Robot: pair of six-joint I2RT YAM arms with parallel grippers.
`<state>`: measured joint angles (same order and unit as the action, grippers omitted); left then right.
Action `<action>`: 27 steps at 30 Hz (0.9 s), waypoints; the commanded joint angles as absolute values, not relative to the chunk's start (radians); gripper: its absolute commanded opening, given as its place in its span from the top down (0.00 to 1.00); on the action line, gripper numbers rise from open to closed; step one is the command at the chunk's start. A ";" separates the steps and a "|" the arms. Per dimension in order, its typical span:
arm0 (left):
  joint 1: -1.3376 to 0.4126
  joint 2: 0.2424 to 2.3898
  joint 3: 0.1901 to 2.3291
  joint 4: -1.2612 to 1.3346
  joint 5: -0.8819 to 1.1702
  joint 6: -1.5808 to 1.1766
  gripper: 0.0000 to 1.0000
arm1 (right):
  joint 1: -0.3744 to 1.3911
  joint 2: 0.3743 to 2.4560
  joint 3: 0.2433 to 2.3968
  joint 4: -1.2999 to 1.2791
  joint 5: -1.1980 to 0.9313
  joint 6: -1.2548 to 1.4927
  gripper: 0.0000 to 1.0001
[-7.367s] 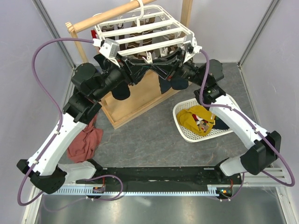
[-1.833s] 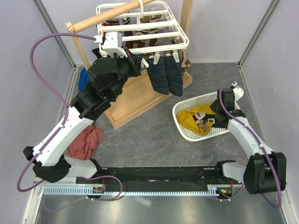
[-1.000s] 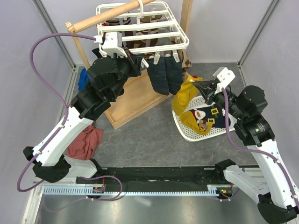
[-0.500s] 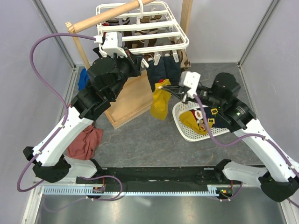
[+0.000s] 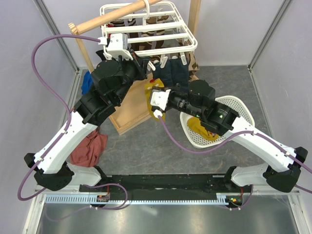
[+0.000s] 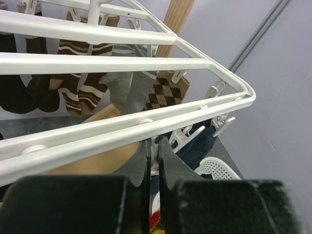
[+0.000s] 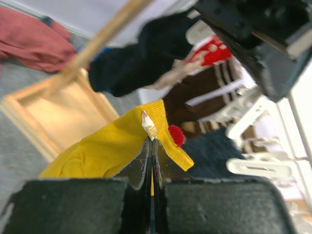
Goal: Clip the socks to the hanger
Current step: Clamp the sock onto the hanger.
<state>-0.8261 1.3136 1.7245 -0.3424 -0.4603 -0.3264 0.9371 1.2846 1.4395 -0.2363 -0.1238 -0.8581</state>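
Observation:
The white hanger (image 5: 146,29) hangs from the wooden pole, and its front bar (image 6: 122,127) crosses the left wrist view. My left gripper (image 5: 147,66) sits just under that bar, shut on a small white clip peg (image 6: 155,152). The navy socks (image 5: 173,73) hang clipped at the front edge. My right gripper (image 5: 152,92) is shut on the cuff of a mustard-yellow sock (image 7: 107,146), holding it just below the left gripper. The rest of that sock (image 5: 149,87) is mostly hidden under the arm. Another yellow sock (image 5: 197,127) lies in the basket.
A white mesh basket (image 5: 239,105) stands at the right. The stand's wooden base (image 5: 136,105) lies under the hanger. Brown striped and argyle socks (image 6: 163,92) hang from the rear pegs. A red cloth (image 5: 90,148) and a blue cloth (image 5: 87,82) lie at the left.
My right arm has swung left from the basket with the yellow sock, bringing it under the hanger's front edge beside the left gripper. The left arm has stayed still.

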 commanded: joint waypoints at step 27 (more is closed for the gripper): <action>-0.828 1.285 1.749 -0.354 -0.407 -0.321 0.93 | 0.885 1.325 1.433 0.020 0.046 -0.948 1.00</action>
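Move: The right hand already pinches the yellow sock near its cuff. The clip it is meant for hangs from the hanger's front bar, about 8 cm ahead, 2 cm left and 4 cm above. The hanging navy socks are some 8 cm ahead, 5 cm right and slightly below this hand. The left hand holds that clip at its fingertips, the jaws about 2 cm ahead of it, 2 cm right and 1 cm below. Forward and up together, drifting a little right, the right hand carries the yellow sock's cuff towards the clip; after rising some 3 cm it goes on forward nearly level, about 5 cm forward in all. Its wrist turns roughly 15 degrees, the fingers swinging clockwise and tipping slightly up, still shut on the sock. The left hand stays put and keeps its grip on the clip. ##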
